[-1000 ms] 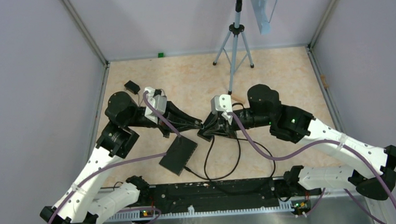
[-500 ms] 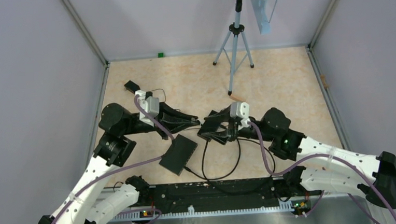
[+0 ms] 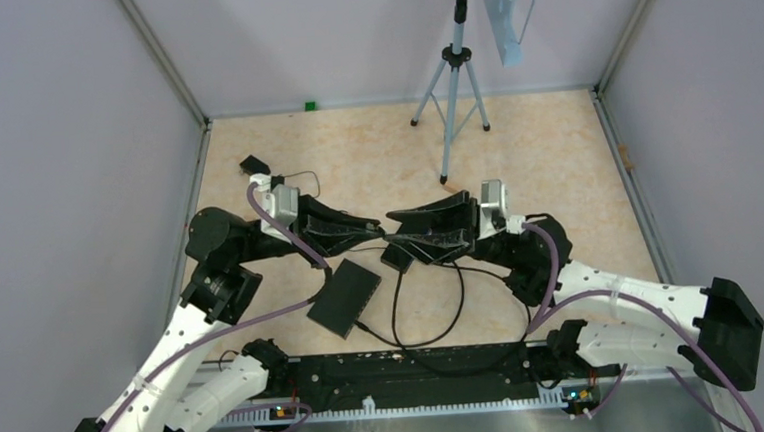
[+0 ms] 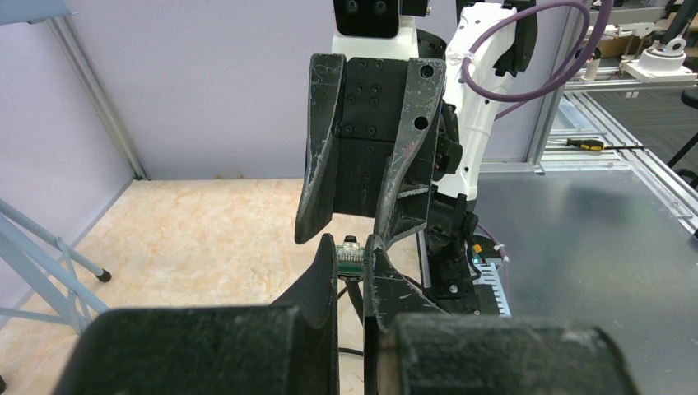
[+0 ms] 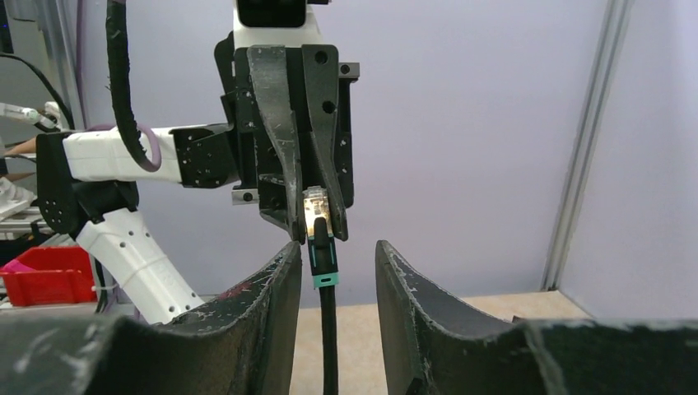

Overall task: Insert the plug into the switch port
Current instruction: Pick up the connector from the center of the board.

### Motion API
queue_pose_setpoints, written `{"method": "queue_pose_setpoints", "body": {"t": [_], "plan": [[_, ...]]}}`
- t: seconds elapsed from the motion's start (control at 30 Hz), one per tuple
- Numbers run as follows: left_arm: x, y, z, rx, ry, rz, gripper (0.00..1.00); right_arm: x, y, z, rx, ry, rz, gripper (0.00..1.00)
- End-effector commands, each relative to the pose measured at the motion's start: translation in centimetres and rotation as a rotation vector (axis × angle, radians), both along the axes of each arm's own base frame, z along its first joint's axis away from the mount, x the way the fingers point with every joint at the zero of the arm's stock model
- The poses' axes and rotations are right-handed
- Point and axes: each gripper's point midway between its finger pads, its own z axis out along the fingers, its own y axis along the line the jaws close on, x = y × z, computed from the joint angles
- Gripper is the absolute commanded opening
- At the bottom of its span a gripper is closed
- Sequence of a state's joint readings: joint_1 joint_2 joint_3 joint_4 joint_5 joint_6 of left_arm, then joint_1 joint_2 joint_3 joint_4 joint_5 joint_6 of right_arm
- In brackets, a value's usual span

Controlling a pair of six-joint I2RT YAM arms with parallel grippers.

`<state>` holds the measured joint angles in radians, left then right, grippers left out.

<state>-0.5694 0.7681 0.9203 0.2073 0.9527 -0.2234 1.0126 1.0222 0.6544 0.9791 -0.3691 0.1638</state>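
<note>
The black switch [image 3: 346,296] lies flat on the table in front of the left arm. A black cable [image 3: 404,320] loops from it up to the grippers. My left gripper [image 3: 370,222] is shut on the plug [image 4: 350,251], whose clear tip with a teal boot [image 5: 323,267] sticks out between its fingers. In the right wrist view the plug [image 5: 317,212] sits just beyond my right gripper [image 5: 336,251], which is open, with the cable [image 5: 328,346] hanging between its jaws without touching them. The two grippers face each other tip to tip above the table [image 3: 390,222].
A tripod [image 3: 454,71] stands at the back centre. A small black adapter [image 3: 253,166] with a thin wire lies at the back left. Grey walls close the sides. A black rail [image 3: 417,369] runs along the near edge.
The right arm has moved up, and its gripper has turned to face the left gripper head-on. The left arm has barely moved. The grippers now meet farther from the switch.
</note>
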Motion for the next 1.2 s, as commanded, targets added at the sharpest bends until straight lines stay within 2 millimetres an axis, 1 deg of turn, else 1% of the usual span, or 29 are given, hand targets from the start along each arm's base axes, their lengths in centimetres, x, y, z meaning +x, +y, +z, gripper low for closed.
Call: {"method": "queue_pose_setpoints", "body": {"t": [0.0,0.13,0.23,0.3,0.43,0.47,0.5,0.6,0.63,0.67,0.7,0.73,0.8,0.83,0.9,0.97,1.0,1.07,1.1,1.13,1.17], "plan": [[-0.3,0.1,1.1,-0.039,-0.033,-0.009,0.0,-1.6,0.1,1.7,0.052,-0.031,0.064,0.37],[-0.5,0.1,1.1,-0.043,-0.033,-0.014,0.0,-1.6,0.8,0.7,0.017,-0.028,0.069,0.37],[-0.6,0.1,1.2,-0.047,-0.032,-0.021,0.0,-1.5,1.0,0.5,0.01,-0.027,0.067,0.36],[-0.7,0.1,1.2,-0.047,-0.033,-0.028,0.0,-1.4,1.1,0.4,0.006,-0.026,0.067,0.33],[-0.6,0.0,0.9,-0.042,-0.031,-0.026,0.0,-1.3,1.3,0.5,0.003,-0.014,0.073,0.17],[-0.6,0.0,0.9,-0.042,-0.032,-0.027,0.0,-1.3,1.4,0.5,0.002,-0.011,0.073,0.11],[-0.5,0.0,0.9,-0.041,-0.029,-0.026,0.0,-1.1,1.4,0.6,0.004,-0.003,0.066,0.0],[-0.1,-0.1,0.7,-0.041,-0.007,-0.007,0.0,-0.7,1.4,0.6,-0.015,0.02,0.047,0.0],[0.3,-0.1,0.6,-0.038,0.016,0.014,0.16,-0.2,1.7,-0.1,-0.053,0.044,0.027,0.0],[1.2,-0.1,0.4,-0.034,0.05,0.057,0.4,0.5,1.8,-0.7,-0.091,0.072,-0.003,0.0],[2.1,0.0,0.1,-0.029,0.086,0.107,0.58,1.4,1.7,-1.2,-0.127,0.105,-0.053,0.0],[3.4,0.2,-0.1,-0.026,0.123,0.176,0.73,2.5,1.5,-2.1,-0.179,0.138,-0.114,0.0],[5.7,0.9,-0.9,-0.017,0.204,0.315,0.87,4.8,0.5,-3.4,-0.271,0.155,-0.248,0.0],[6.7,1.2,-1.3,-0.009,0.238,0.373,0.89,5.9,-0.3,-4.1,-0.322,0.15,-0.313,0.0],[8.5,1.6,-2.6,0.018,0.306,0.465,0.9,8.8,-2.5,-4.9,-0.405,0.139,-0.47,0.0],[10.0,2.0,-4.2,0.044,0.377,0.542,0.9,11.6,-5.1,-4.7,-0.467,0.125,-0.6,0.0],[10.8,2.3,-5.1,0.06,0.416,0.583,0.91,12.8,-6.3,-4.3,-0.492,0.114,-0.652,0.0],[12.0,3.1,-7.0,0.089,0.477,0.66,0.9,14.6,-8.2,-2.4,-0.523,0.069,-0.737,0.0],[12.5,3.5,-7.8,0.094,0.498,0.691,0.91,15.2,-8.8,-0.9,-0.527,0.034,-0.77,0.0],[12.8,3.8,-8.4,0.096,0.518,0.714,0.9,15.4,-9.1,0.8,-0.522,-0.015,-0.793,0.0],[12.9,4.2,-8.9,0.098,0.533,0.728,0.9,15.6,-9.1,2.1,-0.53,-0.064,-0.809,0.0]]}}
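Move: My left hand still holds the connector upright in its fingertips, right at its hand point, cable hanging down. From my open right hand the connector is about 2 cm to the left, level fore and aft, and roughly 1 cm lower. On the table some 40 cm below my right hand, the black slab lies about 10 cm left and 2 cm ahead, and the small black box about 11 cm ahead and 3 cm right. I ease my right hand about 2 cm left and down while my left holds still, then pinch the connector's teal boot end, below the plug. My left fingers open wide and let go; that hand swings forward about 11 cm and down, turning counter-clockwise. My right carries the connector forward some 15 cm and to the right, turning clockwise. ##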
